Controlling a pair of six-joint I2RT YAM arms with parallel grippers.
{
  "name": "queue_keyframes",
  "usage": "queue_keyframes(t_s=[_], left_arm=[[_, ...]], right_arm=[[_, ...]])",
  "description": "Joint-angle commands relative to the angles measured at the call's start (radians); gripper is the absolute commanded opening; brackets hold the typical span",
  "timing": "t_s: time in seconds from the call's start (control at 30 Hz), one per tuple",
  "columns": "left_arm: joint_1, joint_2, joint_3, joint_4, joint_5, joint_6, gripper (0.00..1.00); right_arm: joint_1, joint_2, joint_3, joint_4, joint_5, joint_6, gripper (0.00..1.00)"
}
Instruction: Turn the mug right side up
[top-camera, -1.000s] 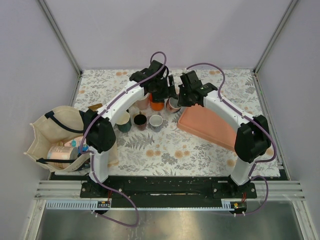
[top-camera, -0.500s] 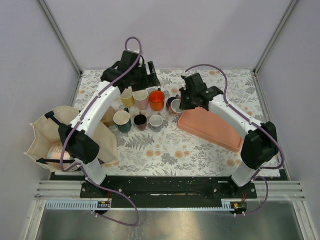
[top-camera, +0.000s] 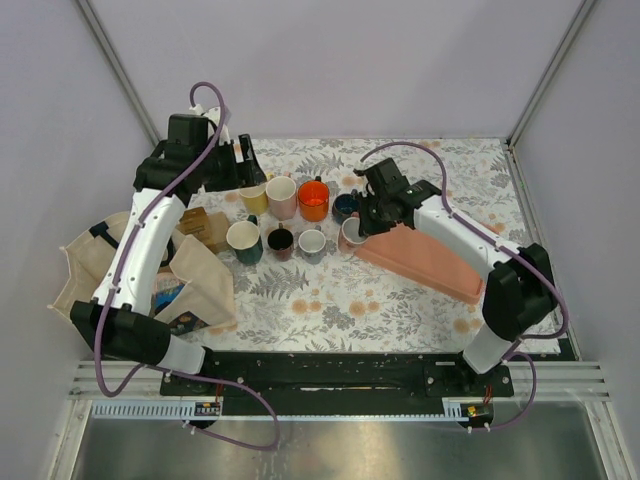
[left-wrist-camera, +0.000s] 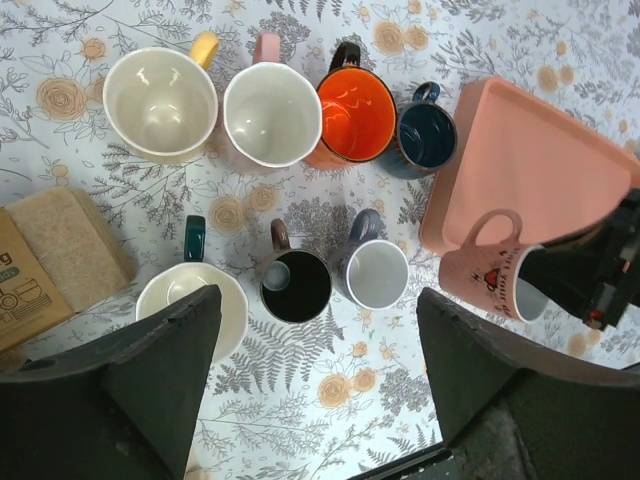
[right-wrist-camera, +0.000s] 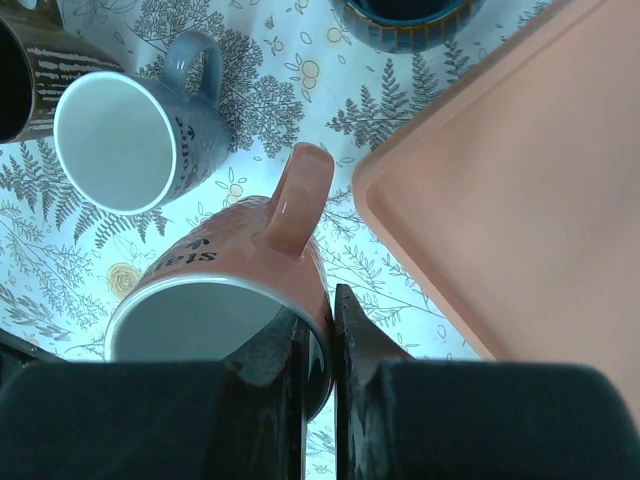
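The pink mug with dark lettering is roughly upright beside the left corner of the pink tray. My right gripper is shut on its rim, one finger inside and one outside. In the right wrist view the mug has its handle up and its mouth towards the camera, with the gripper clamped on the rim wall. In the left wrist view the mug is near the tray edge. My left gripper is open and empty, high over the far left; its jaws stand wide apart.
Several upright mugs stand in two rows: yellow, pale pink, orange, dark blue, white with green handle, dark brown, grey-blue. A cardboard box and a cloth bag lie at left.
My left arm has swung back and left, away from the mugs. My right gripper has brought the pink mug nearer, beside the tray's corner, and turned it.
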Motion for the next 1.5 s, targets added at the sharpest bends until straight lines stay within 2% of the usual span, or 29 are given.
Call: queue_keyframes(t_s=[0.0,0.5,0.77,0.87,0.97,1.07,1.47], left_arm=[[-0.005,-0.076,-0.024,0.048,-0.005,0.081,0.82],[-0.005,-0.108,-0.021,0.049,-0.076,0.15,0.82],[-0.005,-0.1,-0.018,0.057,-0.048,0.135,0.82],[-0.005,-0.099,-0.013,0.058,-0.034,0.135,0.82],[-0.005,-0.102,-0.015,0.06,-0.014,0.133,0.82],[-0.005,-0.105,-0.021,0.06,0.002,0.127,0.82],[-0.005,-0.134,-0.022,0.045,0.013,0.13,0.82]], right_arm=[[0.033,0.039,0.083,0.012,0.028,-0.004,0.0],[0.039,0.194,0.134,0.018,0.121,-0.014,0.0],[0.015,0.168,0.094,-0.024,0.2,-0.049,0.0],[-0.005,0.151,0.092,-0.028,0.191,-0.073,0.0],[-0.001,0.135,0.117,-0.034,0.101,-0.125,0.0],[0.03,0.137,0.147,-0.053,0.104,-0.138,0.0],[0.065,0.181,0.141,-0.071,0.101,-0.057,0.0]])
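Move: My right hand still holds the pink mug by its rim. The free spot for it lies about 4 cm to my left and level ahead, some 14 cm down on the table. The grey mug stands 14 cm to my left and about level; the blue mug is 10 cm ahead and 5 cm left; the tray's middle is 17 cm to my right and a centimetre back. From my empty left hand, that spot is about 24 cm right, 6 cm back and 29 cm below. I lower the pink mug about 5 cm towards the free spot beside the grey mug, keeping my right fingers pinched on its rim and rolling the wrist about 12 degrees so they point more nearly straight down. As I sink I ease forward and then right, a couple of centimetres each, then come back left and back at almost the same height. My open left hand draws back and up a little, some 2 cm. ##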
